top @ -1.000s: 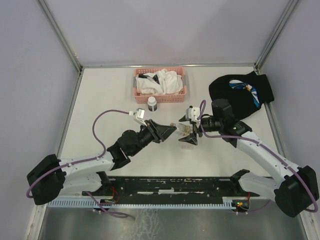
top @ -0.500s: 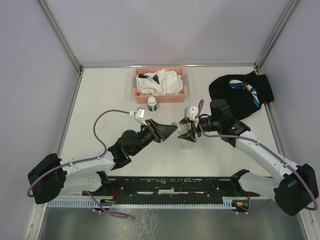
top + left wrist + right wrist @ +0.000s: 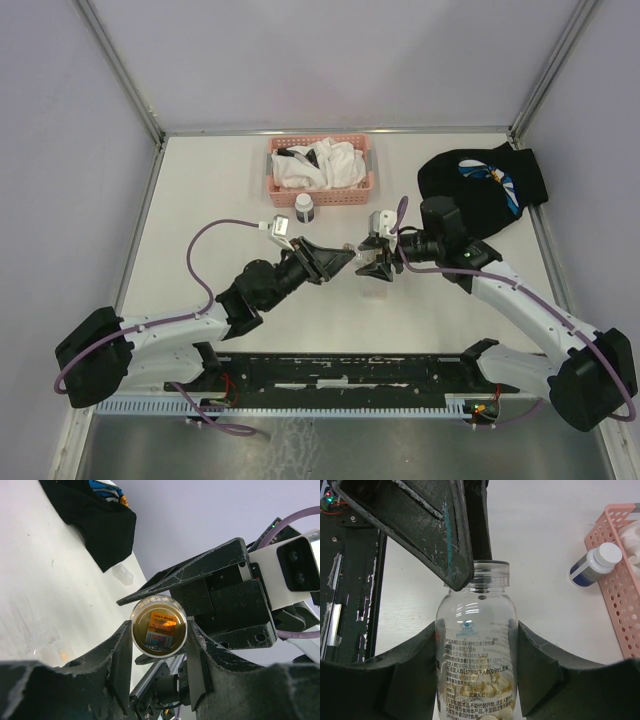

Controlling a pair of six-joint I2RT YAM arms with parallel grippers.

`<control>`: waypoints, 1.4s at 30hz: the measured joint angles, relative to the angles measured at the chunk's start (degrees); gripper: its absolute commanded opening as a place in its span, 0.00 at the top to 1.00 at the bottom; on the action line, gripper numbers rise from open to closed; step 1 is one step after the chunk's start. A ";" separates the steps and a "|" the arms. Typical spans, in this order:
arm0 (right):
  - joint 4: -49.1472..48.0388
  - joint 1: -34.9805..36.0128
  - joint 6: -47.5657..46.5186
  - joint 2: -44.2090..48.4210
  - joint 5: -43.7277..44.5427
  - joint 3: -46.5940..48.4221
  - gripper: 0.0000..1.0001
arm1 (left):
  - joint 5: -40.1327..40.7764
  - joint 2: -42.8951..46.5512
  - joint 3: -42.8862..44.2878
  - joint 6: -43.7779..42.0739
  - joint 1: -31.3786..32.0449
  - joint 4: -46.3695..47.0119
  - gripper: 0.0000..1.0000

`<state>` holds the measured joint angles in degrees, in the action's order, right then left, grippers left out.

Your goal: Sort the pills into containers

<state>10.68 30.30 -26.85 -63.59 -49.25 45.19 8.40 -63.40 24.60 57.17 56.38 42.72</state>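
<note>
A clear pill bottle (image 3: 476,645) with printed text and pale yellow pills (image 3: 492,700) in its lower part hangs on its side above the table between the two arms (image 3: 366,260). My right gripper (image 3: 476,630) is shut on the bottle's body, a pad pressed on each side. My left gripper (image 3: 159,630) is shut on the bottle's round clear cap (image 3: 159,626), seen end-on in the left wrist view. A small clear plastic container (image 3: 56,652) with an orange pill in it lies on the table below. Another small clear piece (image 3: 123,574) lies near the black cloth.
A pink mesh basket (image 3: 320,190) with white cloths stands at the back. A small dark bottle with a white cap (image 3: 304,208) stands in front of it. A black cloth (image 3: 480,185) lies at the back right. A black rail (image 3: 340,370) runs along the near edge.
My right gripper's jaws have closed onto the bottle's body and the wrist has stayed in place. The left gripper has kept its hold on the cap.
</note>
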 measured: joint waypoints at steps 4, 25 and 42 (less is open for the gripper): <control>1.42 -0.02 1.14 -0.11 -1.03 1.79 0.88 | -0.07 0.57 -0.02 -0.09 0.00 1.14 0.31; 15.80 -2.36 -2.08 -3.37 -15.56 8.22 0.98 | -21.05 27.96 -7.28 -47.47 0.07 -4.87 0.22; 28.28 -2.69 -17.11 -3.56 -17.86 10.23 0.98 | -34.12 14.69 -1.68 -79.38 -0.04 -7.48 0.20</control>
<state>38.96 27.62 -43.97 -67.16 -67.11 55.42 -25.71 -48.71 22.92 -22.22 56.34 35.24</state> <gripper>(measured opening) 0.606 0.839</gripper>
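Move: Both hands are on the pill bottle. Its middle is some 5 cm to the left hand's right and a touch back, with its neck end between that hand's fingers; it sits about at the right hand's pads. The open clear tray lies on the table about 5 cm back from the right hand and 17 below. From the left hand the white bottle stands about 15 cm ahead, 10 left and 14 below, with the pink basket's middle roughly 10 beyond it. Up, back and to its left the left hand lifts about 8 cm, opening its fingers and coming free of the bottle's neck. It then sinks and swings back to the right, rolling some 80 degrees clockwise as seen from behind the hand, until its wide-open fingers point right at the neck. The right hand keeps its grip, drawing the bottle about 5 cm back and slightly up, turned a little counter-clockwise. ##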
